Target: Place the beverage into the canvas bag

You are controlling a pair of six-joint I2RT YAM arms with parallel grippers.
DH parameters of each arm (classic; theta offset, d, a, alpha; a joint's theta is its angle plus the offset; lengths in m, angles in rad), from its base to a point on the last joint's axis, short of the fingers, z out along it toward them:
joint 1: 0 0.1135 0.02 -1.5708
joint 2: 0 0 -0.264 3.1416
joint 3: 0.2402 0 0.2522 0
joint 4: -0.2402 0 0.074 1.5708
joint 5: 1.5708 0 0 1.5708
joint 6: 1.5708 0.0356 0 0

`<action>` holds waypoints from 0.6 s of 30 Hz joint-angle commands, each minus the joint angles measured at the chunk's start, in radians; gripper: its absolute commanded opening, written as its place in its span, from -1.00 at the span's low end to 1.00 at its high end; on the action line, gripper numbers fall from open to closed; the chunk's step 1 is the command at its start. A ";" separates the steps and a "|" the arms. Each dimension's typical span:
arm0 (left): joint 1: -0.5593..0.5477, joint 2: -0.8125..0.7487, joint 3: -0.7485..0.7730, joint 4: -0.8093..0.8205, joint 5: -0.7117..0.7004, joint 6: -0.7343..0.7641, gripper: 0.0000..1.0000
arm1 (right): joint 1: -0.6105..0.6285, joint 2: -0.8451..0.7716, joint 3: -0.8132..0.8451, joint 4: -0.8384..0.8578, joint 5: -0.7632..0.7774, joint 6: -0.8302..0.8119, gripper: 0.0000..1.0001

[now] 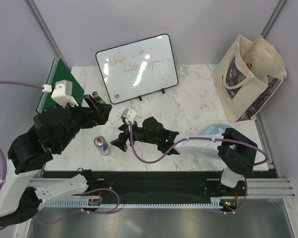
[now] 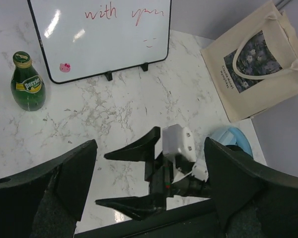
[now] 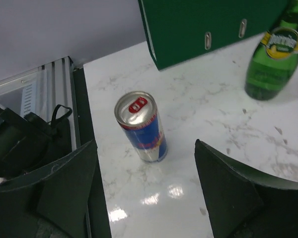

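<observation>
A blue-and-silver beverage can [image 1: 102, 145] [image 3: 141, 128] stands upright near the table's front edge. My right gripper [image 1: 118, 136] [image 3: 145, 141] is open and points at the can, which sits just beyond the fingertips, untouched. A green glass bottle [image 1: 97, 96] [image 2: 27, 82] [image 3: 274, 57] stands at the back left. My left gripper [image 1: 98, 110] [image 2: 149, 148] is open and empty, hovering near the bottle and looking down over the right gripper [image 2: 103, 179]. The cream canvas bag [image 1: 248, 79] [image 2: 258, 69] with a dark picture panel stands at the far right, leaning on the wall.
A whiteboard [image 1: 137, 67] [image 2: 99, 34] with red writing stands at the back centre. A green binder [image 1: 59, 84] [image 3: 208, 25] leans at the back left. A light blue object [image 1: 213, 130] [image 2: 231, 136] lies beside the right arm. The table's metal front rail [image 3: 35, 84] runs close to the can.
</observation>
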 commanded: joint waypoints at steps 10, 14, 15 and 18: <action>0.002 -0.157 0.044 0.051 0.106 0.164 0.93 | 0.137 0.322 0.343 0.004 0.061 -0.229 0.79; 0.002 -0.195 0.037 0.052 0.096 0.179 0.94 | 0.143 0.405 0.461 -0.110 0.146 -0.256 0.79; 0.001 -0.210 0.038 0.049 0.090 0.181 0.94 | 0.146 0.413 0.464 -0.114 0.158 -0.260 0.79; 0.002 -0.237 0.044 0.052 0.065 0.178 0.94 | 0.149 0.439 0.482 -0.115 0.204 -0.290 0.78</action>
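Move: The Red Bull can stands about 10 cm to the left of the empty right hand, roughly level with it fore and aft, its middle some 12 cm below. The green Perrier bottle is around 20 cm ahead of that hand and 13 cm to its left, the green box about 22 cm ahead and 30 cm left, both some 10 cm lower. From the left hand the can lies some 34 cm below, 4 cm left and 2 cm back. The right hand sweeps about 11 cm left to the can, bowing some 3 cm back towards the base and then forward again as it sinks about 4 cm, mostly late on, its fingers staying wide open and dipping a little while the hand rolls some 10 degrees, forward side up, to bring the can's top between them. The empty left hand clears away from the can, drawing back about 5 cm while rising and going left about 4 cm each and tilting its open fingers up. ##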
